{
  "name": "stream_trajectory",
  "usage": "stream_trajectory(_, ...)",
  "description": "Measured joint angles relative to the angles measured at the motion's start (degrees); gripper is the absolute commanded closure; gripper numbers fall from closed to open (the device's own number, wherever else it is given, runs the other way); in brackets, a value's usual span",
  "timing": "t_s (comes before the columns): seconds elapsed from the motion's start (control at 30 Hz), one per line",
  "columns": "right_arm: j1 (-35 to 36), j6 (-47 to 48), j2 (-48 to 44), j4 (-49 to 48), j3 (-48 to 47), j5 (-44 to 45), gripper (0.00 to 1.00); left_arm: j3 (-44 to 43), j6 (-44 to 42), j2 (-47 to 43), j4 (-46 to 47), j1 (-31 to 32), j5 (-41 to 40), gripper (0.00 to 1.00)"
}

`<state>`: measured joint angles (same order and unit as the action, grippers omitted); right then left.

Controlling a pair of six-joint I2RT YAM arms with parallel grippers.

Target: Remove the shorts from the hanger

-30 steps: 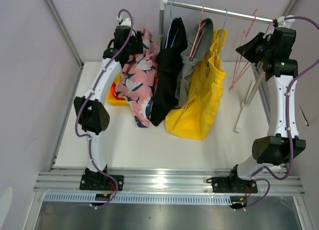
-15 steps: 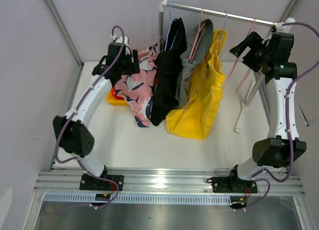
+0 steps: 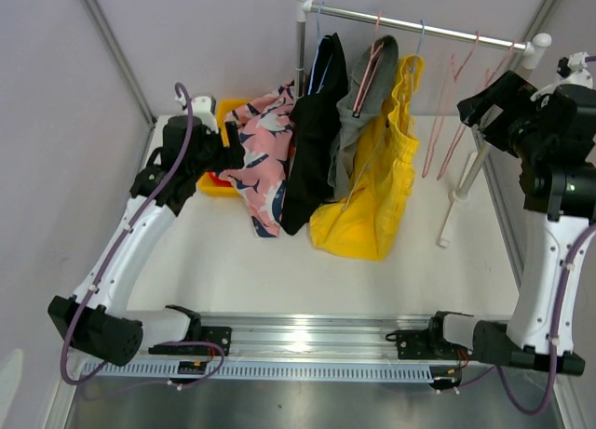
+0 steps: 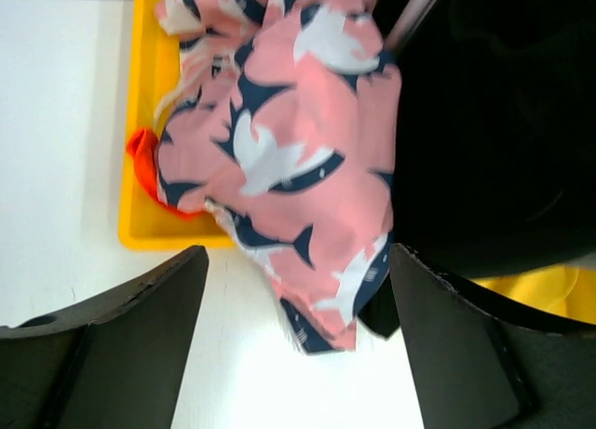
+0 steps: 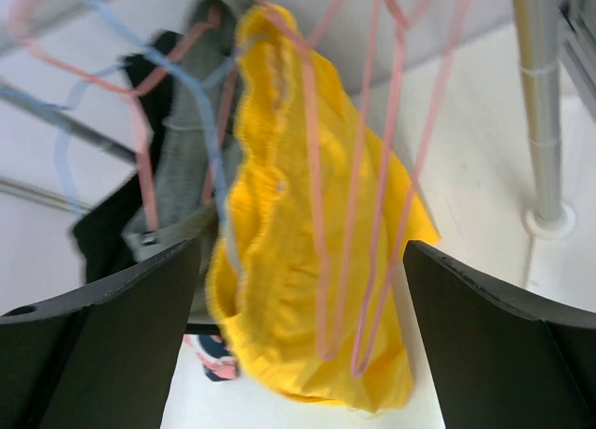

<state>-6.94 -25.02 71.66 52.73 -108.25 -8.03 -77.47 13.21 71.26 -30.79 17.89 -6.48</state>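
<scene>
The pink patterned shorts (image 3: 261, 159) lie over the yellow bin (image 3: 222, 187) and spill onto the table. Orange-red shorts (image 4: 144, 164) show in the bin. Black shorts (image 3: 312, 131), grey shorts (image 3: 361, 99) and large yellow shorts (image 3: 372, 187) hang from hangers on the rail (image 3: 419, 24). My left gripper (image 3: 223, 154) is open just left of the pink shorts (image 4: 298, 150), holding nothing (image 4: 298, 257). My right gripper (image 3: 480, 99) is open and empty, right of two bare pink hangers (image 3: 447, 113), facing them (image 5: 386, 168) and the yellow shorts (image 5: 279, 261).
The rack's right post (image 3: 475, 168) leans down to a foot (image 3: 447, 234) on the table, close to my right arm. Its left post (image 3: 301, 38) stands behind the black shorts. Walls close the table at the back and left.
My left arm drew back down and left, away from the pink shorts. My right gripper opened, let go of a pink hanger and pulled away to the right.
</scene>
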Motion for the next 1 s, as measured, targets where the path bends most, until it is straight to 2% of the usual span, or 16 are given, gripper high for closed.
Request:
stream_trajectory(0.1, 2.89, -0.68, -2.58, -2.19, -1.11, -0.63, 0.04, 5.22, 0.04, -3.17, 0.35, 0.0, 0.63, 0.15)
stream_trajectory(0.23, 8.9, -1.4, -1.53, -5.49, -2.69, -2.08, 0.05, 10.34, 0.55, -4.96, 1.29, 0.09, 1.9, 0.15)
stream_trajectory(0.4, 15.43, -0.85, 6.99, -8.52, -6.03, -0.48, 0.06, 15.19, 1.38, -5.09, 2.43, 0.44, 3.04, 0.11)
stream_trajectory(0.6, 16.37, -0.31, 16.83, -8.83, -5.97, 1.73, 0.07, 16.2, 1.64, -5.09, 2.89, 0.55, 3.76, 0.11)
stream_trajectory(0.7, 16.57, 0.26, 18.45, -8.83, -5.97, 3.06, 0.15, 16.22, 1.77, -5.18, 3.19, 0.59, 4.0, 0.11)
stream_trajectory(0.73, 16.68, 0.42, 18.58, -8.92, -5.97, 3.3, 0.24, 16.22, 1.79, -5.27, 3.26, 0.59, 4.17, 0.11)
stream_trajectory(0.8, 16.98, 0.79, 18.58, -9.05, -5.97, 3.78, 0.35, 16.24, 1.79, -5.51, 3.28, 0.61, 4.24, 0.11)
stream_trajectory(0.9, 17.44, 1.27, 18.69, -10.19, -5.95, 4.31, 0.61, 16.31, 1.79, -5.81, 3.32, 0.63, 4.35, 0.11)
stream_trajectory(1.0, 17.79, 1.18, 18.97, -11.1, -5.42, 4.61, 0.63, 16.31, 1.79, -5.84, 3.37, 0.63, 4.66, 0.11)
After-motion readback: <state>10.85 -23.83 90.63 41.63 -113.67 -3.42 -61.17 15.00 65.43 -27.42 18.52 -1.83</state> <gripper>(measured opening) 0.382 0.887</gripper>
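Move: The right hand, open and empty, has the blue hanger that carries the yellow shorts about 12 cm ahead, 11 cm to its left and 4 cm lower. The yellow shorts' middle is some 9 cm ahead, 14 cm left and 22 cm below. The empty pink hangers dangle 12 cm ahead and barely left; the grey shorts' hanger is 7 cm farther left than the blue one. From the left hand the blue hanger is roughly 32 cm right, 7 cm ahead, 10 cm higher. No firm touch yet: the right fingers come astride the blue hanger's wire and close to under half open around it. The hand first swings left and up past the empty pink hangers, then reaches forward and down, ending about 11 cm left and 11 cm forward, turned some 15 degrees counter-clockwise. The open left hand sinks about 8 cm, easing back and tipping slightly down. ##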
